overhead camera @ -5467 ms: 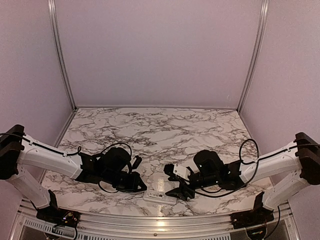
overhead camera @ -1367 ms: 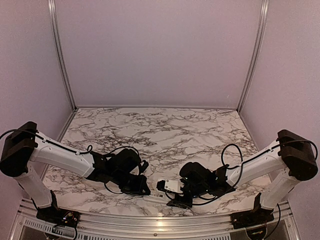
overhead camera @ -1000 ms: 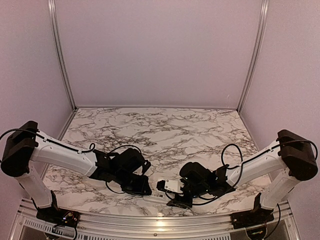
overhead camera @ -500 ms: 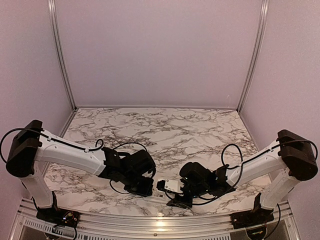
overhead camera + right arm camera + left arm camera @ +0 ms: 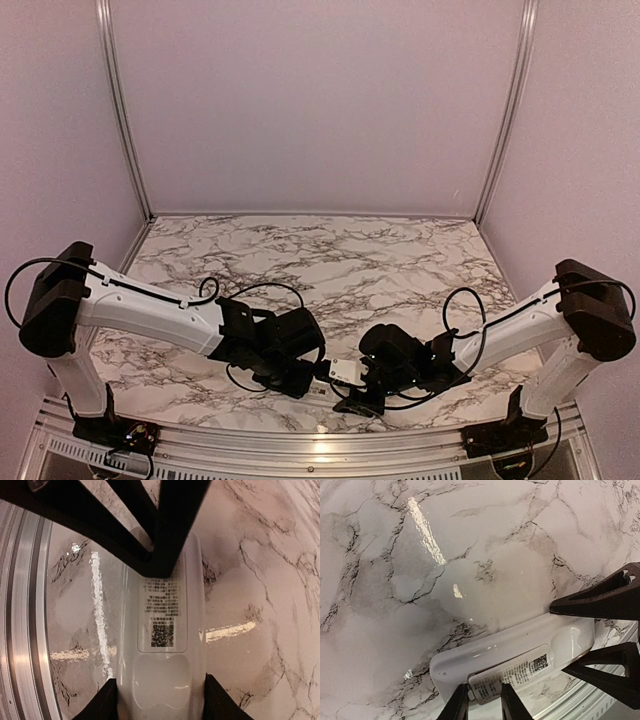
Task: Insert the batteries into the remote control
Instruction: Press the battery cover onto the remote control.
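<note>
The white remote control (image 5: 520, 642) lies back-up on the marble table near its front edge. Its labelled battery cover (image 5: 517, 671) looks slightly askew. My left gripper (image 5: 484, 702) is open by a narrow gap. Its two black fingertips straddle the cover's near end. My right gripper (image 5: 161, 700) is shut on the remote control (image 5: 162, 675), with a finger pressed to each long side at the opposite end. In the top view the left gripper (image 5: 303, 383) and the right gripper (image 5: 350, 398) meet over the remote control (image 5: 320, 391), which they mostly hide. The batteries are out of view.
An aluminium rail (image 5: 25, 630) runs along the table's front edge, right beside the remote. Purple walls with metal posts (image 5: 120, 110) enclose the marble table (image 5: 330, 260). Black cables loop over both wrists.
My left arm has lowered and turned its gripper at the remote's end, and its fingers have spread a little. The right arm has moved down, and the remote has stayed put.
</note>
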Robot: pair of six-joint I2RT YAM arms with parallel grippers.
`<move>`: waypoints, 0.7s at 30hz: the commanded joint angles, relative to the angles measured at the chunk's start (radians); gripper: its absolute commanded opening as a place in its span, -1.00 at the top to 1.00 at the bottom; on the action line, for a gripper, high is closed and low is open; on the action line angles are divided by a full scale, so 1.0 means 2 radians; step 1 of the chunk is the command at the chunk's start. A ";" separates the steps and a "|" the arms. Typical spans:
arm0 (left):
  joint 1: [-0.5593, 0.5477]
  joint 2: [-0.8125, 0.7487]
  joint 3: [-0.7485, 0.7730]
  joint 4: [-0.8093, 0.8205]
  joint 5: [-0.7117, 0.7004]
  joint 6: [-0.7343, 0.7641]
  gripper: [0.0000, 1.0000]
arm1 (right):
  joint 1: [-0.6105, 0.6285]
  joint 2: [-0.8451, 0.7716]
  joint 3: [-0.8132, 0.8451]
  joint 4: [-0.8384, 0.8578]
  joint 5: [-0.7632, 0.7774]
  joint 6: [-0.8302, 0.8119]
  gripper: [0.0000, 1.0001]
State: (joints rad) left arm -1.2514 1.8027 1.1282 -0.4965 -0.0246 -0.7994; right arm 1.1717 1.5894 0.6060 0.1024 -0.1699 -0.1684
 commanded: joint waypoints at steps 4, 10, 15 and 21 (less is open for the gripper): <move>-0.006 0.037 -0.016 -0.042 -0.015 -0.003 0.51 | 0.006 -0.013 0.001 0.014 0.004 0.004 0.05; -0.006 0.034 -0.021 -0.023 -0.002 -0.001 0.55 | 0.005 -0.048 -0.015 0.046 0.005 0.015 -0.17; -0.006 0.034 -0.025 -0.017 -0.001 0.002 0.59 | -0.002 -0.071 -0.013 0.062 0.009 0.038 -0.40; -0.006 0.035 -0.029 -0.009 0.004 0.003 0.59 | -0.022 -0.064 -0.027 0.111 0.011 0.078 -0.41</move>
State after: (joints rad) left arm -1.2587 1.8061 1.1282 -0.4980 -0.0437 -0.8009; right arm 1.1545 1.4559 0.5732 0.2317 -0.1650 -0.0902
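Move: The right fingers still pinch the right end of the remote control, which lies back up along the left-right line; its middle is about 4 cm to their left and level fore and aft, with the battery cover's middle some 5 cm left. From the left hand, whose tips are at the cover's left end, the remote's middle is roughly 4 cm right and 1 cm below, the cover's about 3 cm right. The right fingers open and let go of the remote, rising about 6 cm while the left fingertips stay put. ##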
